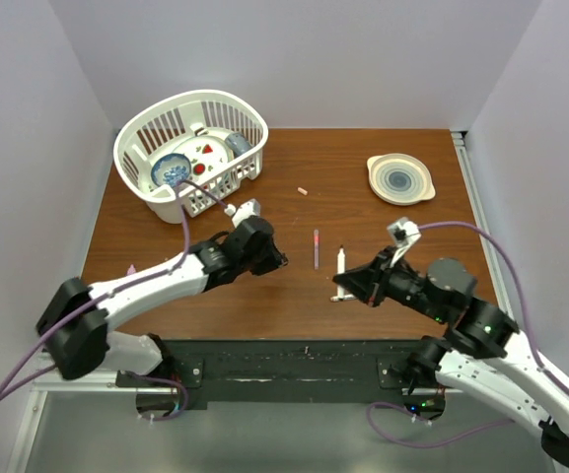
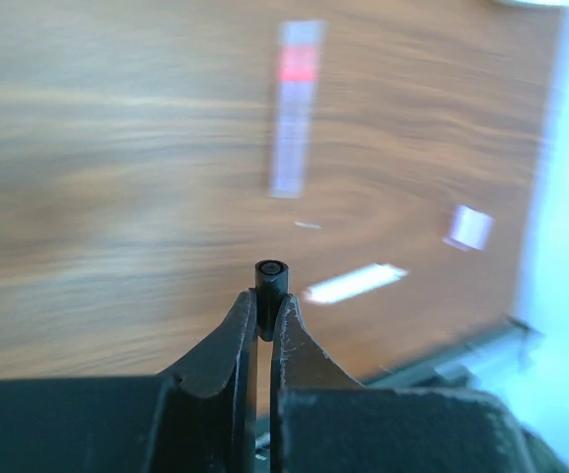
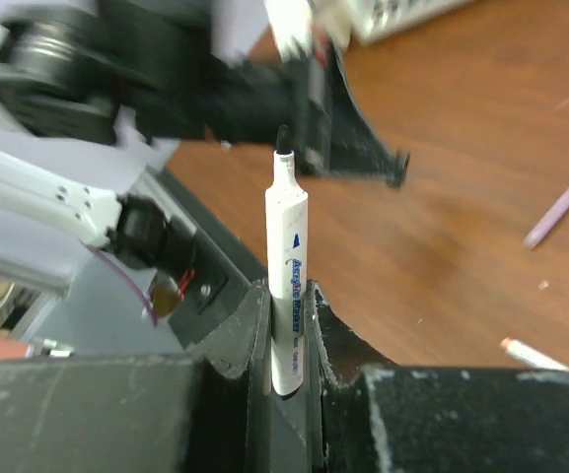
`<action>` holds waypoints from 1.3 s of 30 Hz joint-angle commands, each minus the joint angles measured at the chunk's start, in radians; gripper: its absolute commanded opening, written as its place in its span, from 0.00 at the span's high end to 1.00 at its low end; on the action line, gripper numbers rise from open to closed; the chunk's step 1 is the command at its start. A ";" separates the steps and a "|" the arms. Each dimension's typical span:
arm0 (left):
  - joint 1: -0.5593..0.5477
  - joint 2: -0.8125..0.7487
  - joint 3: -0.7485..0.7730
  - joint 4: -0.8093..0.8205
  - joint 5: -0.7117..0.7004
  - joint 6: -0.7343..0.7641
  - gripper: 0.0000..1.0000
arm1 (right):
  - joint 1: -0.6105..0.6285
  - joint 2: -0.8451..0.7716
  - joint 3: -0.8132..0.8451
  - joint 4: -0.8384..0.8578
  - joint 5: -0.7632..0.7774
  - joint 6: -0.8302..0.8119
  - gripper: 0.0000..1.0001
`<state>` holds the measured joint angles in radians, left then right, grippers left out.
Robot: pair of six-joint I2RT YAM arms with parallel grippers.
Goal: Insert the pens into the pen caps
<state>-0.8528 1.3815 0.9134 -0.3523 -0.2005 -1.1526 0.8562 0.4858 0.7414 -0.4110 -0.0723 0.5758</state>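
Observation:
My left gripper (image 1: 282, 261) (image 2: 267, 310) is shut on a small dark pen cap (image 2: 270, 281), whose open end sticks out past the fingertips. My right gripper (image 1: 341, 288) (image 3: 289, 296) is shut on a white pen (image 3: 287, 266). Its dark tip points toward the back of the table. On the table between the arms lie a pink-lilac pen (image 1: 316, 248) (image 3: 565, 202) (image 2: 294, 108) and a second white pen (image 1: 340, 261) (image 3: 535, 355). A pale pink cap (image 1: 303, 190) lies farther back.
A white basket (image 1: 203, 96) holding dishes stands at the back left, behind the left arm. A round plate (image 1: 399, 178) sits at the back right. The table's near edge and the black arm mount run close below both grippers.

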 commanded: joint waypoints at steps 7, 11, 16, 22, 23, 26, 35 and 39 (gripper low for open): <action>0.001 -0.292 -0.287 0.766 0.331 0.202 1.00 | 0.000 0.140 -0.220 0.481 -0.236 0.139 1.00; 0.000 -0.305 -0.314 0.834 0.329 0.156 1.00 | 0.000 0.145 -0.260 0.529 -0.230 0.121 1.00; 0.001 -0.320 -0.340 0.943 0.346 0.120 1.00 | 0.000 0.137 -0.284 0.552 -0.228 0.134 1.00; 0.000 -0.334 -0.338 0.963 0.338 0.103 1.00 | 0.000 0.139 -0.295 0.541 -0.227 0.130 1.00; 0.001 -0.335 -0.338 0.964 0.339 0.100 1.00 | 0.000 0.139 -0.298 0.541 -0.225 0.130 1.00; 0.001 -0.337 -0.334 0.964 0.346 0.097 1.00 | 0.000 0.155 -0.292 0.543 -0.222 0.131 1.00; 0.001 -0.375 -0.355 0.944 0.345 0.102 1.00 | 0.000 0.201 -0.258 0.548 -0.218 0.134 1.00; 0.000 -0.395 -0.355 0.900 0.337 0.126 1.00 | 0.000 0.212 -0.246 0.557 -0.222 0.134 1.00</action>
<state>-0.8532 1.0161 0.5678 0.5488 0.1352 -1.0546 0.8562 0.6922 0.4503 0.0887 -0.2813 0.7036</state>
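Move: The white pen in the right hand points forward; its middle is about 14 cm right of the left hand, 9 cm back and 15 cm higher. From the right hand, the black cap held by the left is about 12 cm ahead, 14 cm left and 16 cm below. A pink pen lies 9 cm ahead and 10 cm right of the left hand, on the table. A loose white pen lies 7 cm ahead and 8 cm right of the right hand, far below. Left hand raises the held black cap about 17 cm, tilting upward, as the right lowers its pen leftward nearby. ##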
